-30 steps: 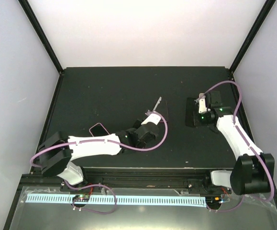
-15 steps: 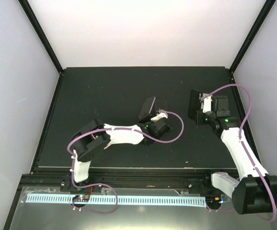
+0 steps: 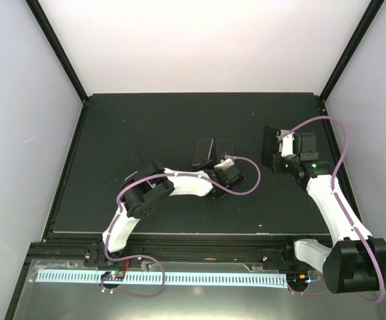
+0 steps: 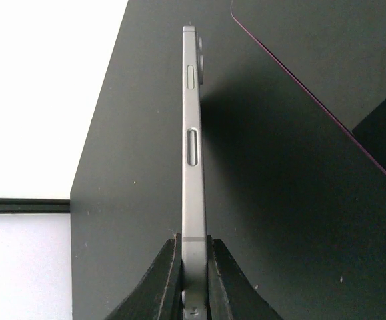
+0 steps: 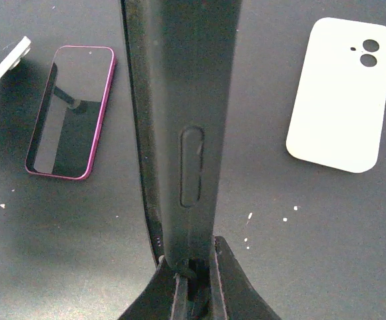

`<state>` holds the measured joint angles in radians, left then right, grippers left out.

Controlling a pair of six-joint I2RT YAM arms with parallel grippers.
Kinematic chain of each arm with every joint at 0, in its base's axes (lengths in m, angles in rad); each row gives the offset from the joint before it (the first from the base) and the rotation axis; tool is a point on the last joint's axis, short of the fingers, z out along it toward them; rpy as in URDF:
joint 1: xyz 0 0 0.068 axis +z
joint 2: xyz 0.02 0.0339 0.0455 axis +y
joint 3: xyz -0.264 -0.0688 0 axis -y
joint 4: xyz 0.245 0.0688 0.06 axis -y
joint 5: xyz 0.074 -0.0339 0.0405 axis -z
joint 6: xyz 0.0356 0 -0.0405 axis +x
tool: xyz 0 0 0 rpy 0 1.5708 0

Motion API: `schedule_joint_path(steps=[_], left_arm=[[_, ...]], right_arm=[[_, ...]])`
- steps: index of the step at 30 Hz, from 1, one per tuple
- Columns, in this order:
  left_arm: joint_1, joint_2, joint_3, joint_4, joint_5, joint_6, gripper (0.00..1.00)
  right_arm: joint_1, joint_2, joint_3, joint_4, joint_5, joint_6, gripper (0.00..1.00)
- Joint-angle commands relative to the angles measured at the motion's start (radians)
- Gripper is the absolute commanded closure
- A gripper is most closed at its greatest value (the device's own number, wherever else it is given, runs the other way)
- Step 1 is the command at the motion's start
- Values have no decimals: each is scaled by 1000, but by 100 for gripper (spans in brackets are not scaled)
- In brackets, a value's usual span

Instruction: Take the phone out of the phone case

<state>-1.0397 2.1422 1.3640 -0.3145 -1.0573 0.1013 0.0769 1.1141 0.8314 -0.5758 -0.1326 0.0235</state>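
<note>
My left gripper [image 4: 193,240] is shut on the bottom end of a slim silver-edged phone [image 4: 193,133] and holds it edge-on above the dark table. In the top view the phone [image 3: 204,152] sits mid-table at my left gripper [image 3: 219,162]. My right gripper [image 5: 193,260] is shut on the end of the black phone case [image 5: 179,100] and holds it upright and off the table. In the top view the case [image 3: 271,145] is at the right, at my right gripper [image 3: 283,150]. Phone and case are well apart.
A pink-edged phone [image 5: 69,110] lies flat, screen up, on the table close to the left gripper; it also shows in the left wrist view [image 4: 326,80]. A white phone case [image 5: 336,93] lies flat on the table. Black frame posts stand at the table's back corners.
The right gripper has lifted the black case off the table and stood it upright. The left arm has swung its elbow right, and the held phone has turned from edge-on to face-showing in the top view.
</note>
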Motion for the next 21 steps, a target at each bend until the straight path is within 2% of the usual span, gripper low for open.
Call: schedule_joint_path(steps=[1,14,18,21], left_arm=[[7,40,57,-43,-24,-24,92],[13,43,77,-62,45,-126,66],[25,5,63,-89,116,-200,48],[33,-31,43,-96,161,-244,39]], right_arm=[[-8,0,7,24,1,-15,99],[-8,15,6,26,-21,-20,99],[-7,26,6,22,-20,-22,99],[-7,32,10,21,-24,-27,99]])
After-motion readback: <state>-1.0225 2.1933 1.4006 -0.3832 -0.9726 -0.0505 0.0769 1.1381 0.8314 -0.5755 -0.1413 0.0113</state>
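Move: Just below and ahead of the left hand, which still grips the silver phone by its near end, is the bare spot for it: about 6 cm forward, straight ahead and some 5 cm down. The pink-edged phone lies to the right of that spot, 6 cm ahead and 8 cm right of the hand. The black phone case, in the right hand, is roughly 23 cm right, 4 cm ahead and 12 cm higher. From the right hand the spot is about 24 cm left, 9 cm ahead and 13 cm below. Lowering the silver phone almost straight down beside the pink-edged phone, the left hand sinks about 3 cm while its fingers spread from a pinch to more than half open. The left finger comes away from the phone; the right one still touches its near right-hand corner. Late on, the wrist tips slightly. The right hand keeps hold of the black phone case. ##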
